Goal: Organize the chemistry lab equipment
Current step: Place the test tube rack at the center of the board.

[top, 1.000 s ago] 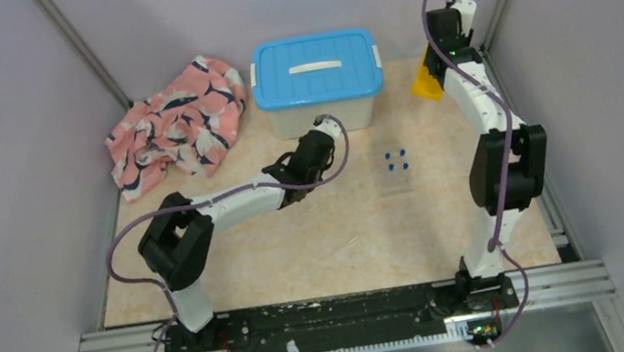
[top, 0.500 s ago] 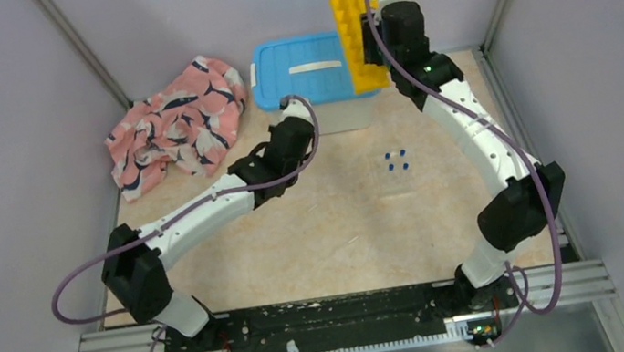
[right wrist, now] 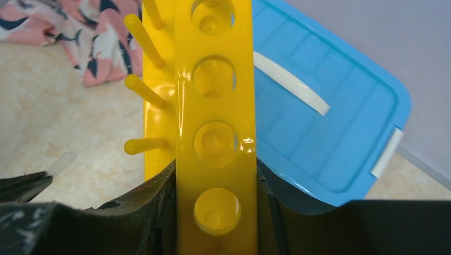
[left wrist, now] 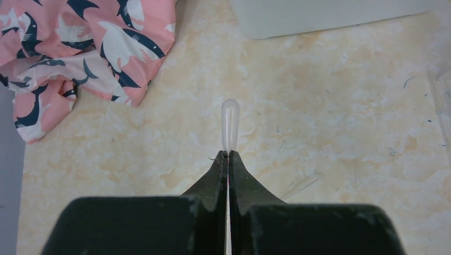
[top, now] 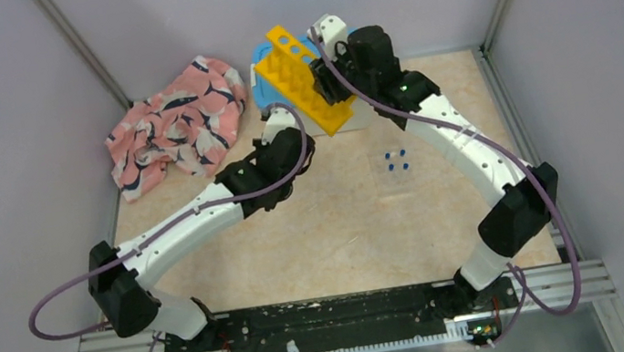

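My right gripper (right wrist: 215,170) is shut on the middle of the long yellow holed rack (right wrist: 215,95), its fingers pressing both long sides. The rack (top: 304,80) hangs tilted above the bin's blue lid (right wrist: 330,122). A thin clear tube (left wrist: 230,125) with a rounded end pokes out past the tips of my left gripper (left wrist: 228,155), which is shut on it high above the table, in front of the bin. That tube's tip (right wrist: 61,163) also shows at the left edge of the right wrist view. Clear tubes with blue caps (top: 396,161) lie on the table right of centre.
The white bin (left wrist: 319,16) with the blue lid stands at the back centre. The pink whale-patterned cloth (top: 177,126) is crumpled at the back left. Grey walls close in the table on three sides.
My right arm has swung the yellow rack from the far right corner leftwards to above the bin. The left arm has risen and shifted slightly left, still shut.
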Available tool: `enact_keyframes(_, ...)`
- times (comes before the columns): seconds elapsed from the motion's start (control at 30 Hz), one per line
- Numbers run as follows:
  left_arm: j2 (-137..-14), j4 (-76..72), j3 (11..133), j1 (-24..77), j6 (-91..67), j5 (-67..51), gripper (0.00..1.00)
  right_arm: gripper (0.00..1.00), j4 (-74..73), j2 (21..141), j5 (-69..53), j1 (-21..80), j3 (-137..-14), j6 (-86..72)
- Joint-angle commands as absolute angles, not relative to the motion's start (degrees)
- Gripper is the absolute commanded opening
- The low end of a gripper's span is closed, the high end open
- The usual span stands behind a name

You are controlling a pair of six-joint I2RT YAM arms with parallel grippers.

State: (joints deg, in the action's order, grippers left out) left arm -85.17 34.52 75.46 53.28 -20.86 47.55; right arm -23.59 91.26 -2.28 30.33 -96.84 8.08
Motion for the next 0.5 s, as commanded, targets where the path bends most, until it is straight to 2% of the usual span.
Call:
enact_keyframes(0.0,-82.8,41.1,78.0,54.4,-25.7,51.8,0.00,0.00,-21.8,87.4,-11.0,32.5,-96.7,11.7)
enact_keyframes(0.47,-81.0,47.4,77.8,55.6,-31.8,53.6,0.00,0.00,-28.9,90.3,-20.5,37.0,-94.0,13.0)
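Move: Below and behind the right hand, which already grips the test tube rack, lies the centre of the board: some 11 cm back, 6 cm left and 34 cm down. The blue-lidded box is about 13 cm ahead and 2 cm left, the blue-capped tubes 8 cm back and 15 cm right, and the pipette in the left fingers 10 cm back, 12 cm left and 12 cm lower. From the left hand the centre is level, 8 cm right and 22 cm down. Swinging back and left with the rack still gripped, the right hand comes off the box's lid towards the board's centre, about 9 cm in all while sinking some 4 cm, and turns counter-clockwise about 20 degrees. Meanwhile the left hand backs off about 3 cm, leftward and towards its base, its fingers staying shut on the pipette. ##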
